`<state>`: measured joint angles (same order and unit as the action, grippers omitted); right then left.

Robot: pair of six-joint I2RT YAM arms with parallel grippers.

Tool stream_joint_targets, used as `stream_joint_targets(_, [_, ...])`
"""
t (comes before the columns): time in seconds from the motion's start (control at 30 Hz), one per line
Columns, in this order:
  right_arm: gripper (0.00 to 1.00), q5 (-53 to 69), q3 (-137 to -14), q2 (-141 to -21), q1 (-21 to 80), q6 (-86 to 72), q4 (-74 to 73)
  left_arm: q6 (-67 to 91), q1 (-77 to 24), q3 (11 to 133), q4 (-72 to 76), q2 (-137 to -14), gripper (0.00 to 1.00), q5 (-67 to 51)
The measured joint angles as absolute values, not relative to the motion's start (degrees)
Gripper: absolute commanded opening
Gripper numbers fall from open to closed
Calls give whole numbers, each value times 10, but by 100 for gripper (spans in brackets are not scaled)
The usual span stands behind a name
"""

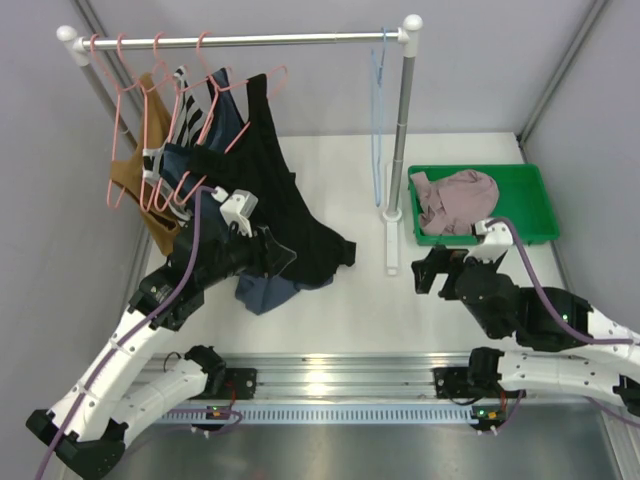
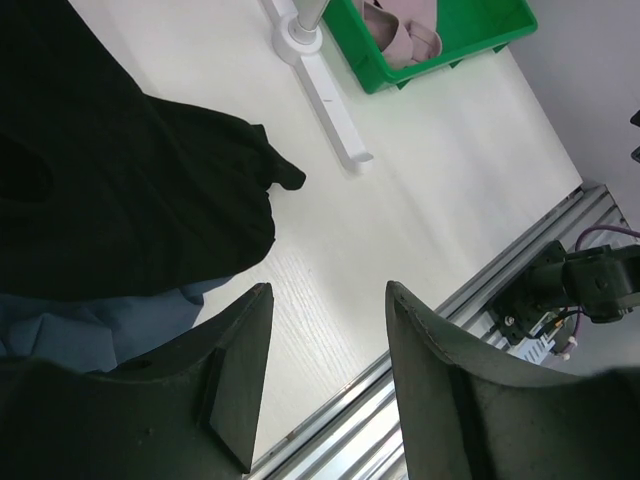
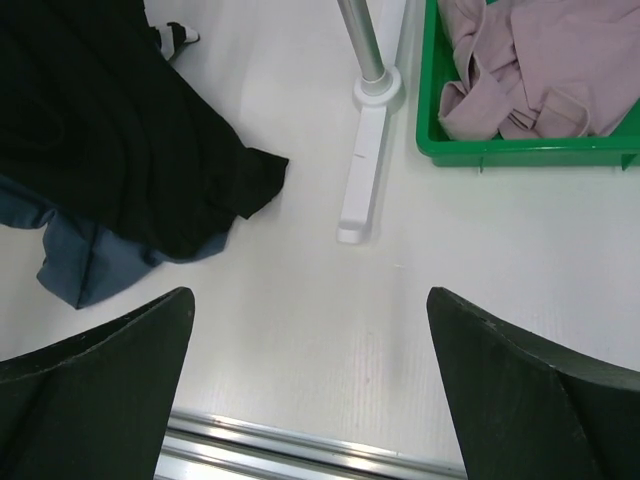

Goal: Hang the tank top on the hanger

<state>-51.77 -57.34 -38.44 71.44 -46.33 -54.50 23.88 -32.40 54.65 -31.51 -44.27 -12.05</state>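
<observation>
The mauve-pink tank top [image 1: 455, 200] lies crumpled in a green bin [image 1: 535, 205] at the right; it also shows in the right wrist view [image 3: 540, 70] and the left wrist view [image 2: 400, 35]. The light-blue wire hanger [image 1: 379, 120] hangs bare from the right end of the rail, beside the post. My right gripper [image 1: 430, 270] hovers over the table just in front of the bin, open and holding nothing [image 3: 308, 295]. My left gripper [image 1: 275, 255] sits by the hem of the black garment, open with only table between its fingers [image 2: 328, 290].
A clothes rack spans the back: rail [image 1: 240, 40], right post [image 1: 400, 130] and white foot [image 1: 391, 245]. Pink hangers at the left carry a tan top [image 1: 135, 185], a striped top, a navy top [image 1: 265, 292] and a long black top [image 1: 270, 180] draping onto the table.
</observation>
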Motion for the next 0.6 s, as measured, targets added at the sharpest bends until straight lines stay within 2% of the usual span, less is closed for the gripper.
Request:
stream_joint_targets(0.23, [100,-524,-574,-379,711,-453,-548,239,-324,547,-315,-443,54,-124])
stream_joint_targets(0.33, [100,-517,-596,-410,669,-428,-555,239,-324,547,-315,-444,54,-126])
stream_joint_targets(0.4, [100,-479,-605,-431,600,-394,-540,239,-324,547,-316,-446,54,-127])
stream_joint_targets(0.6, [100,-244,-588,-460,239,-297,-482,238,-324,547,-315,-446,54,-130])
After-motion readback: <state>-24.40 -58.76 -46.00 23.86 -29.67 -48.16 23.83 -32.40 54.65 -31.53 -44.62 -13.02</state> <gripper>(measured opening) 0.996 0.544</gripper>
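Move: The tank top, the crumpled pink cloth in the green bin, lies about 30 cm ahead of the open right hand, some 13 cm to its right and 24 cm below. The bin's middle is about as far ahead but some 19 cm to the right, and the rack's white foot stands roughly 27 cm ahead and 5 cm to the left, both about 25 cm down. From the left hand, the tank top is some 27 cm ahead, 41 cm to the right and 25 cm below. After hardly stirring at first, the empty right hand swings quickly to its right and forward, about 8 cm right and 7 cm ahead, away from the rack's foot side and towards the tank top in the green bin, sinking a couple of centimetres late on. The wrist turns some 20 degrees clockwise and tips the fingers about 10 degrees further down, while the gripper stays wide open and still well short of the cloth, touching nothing. ##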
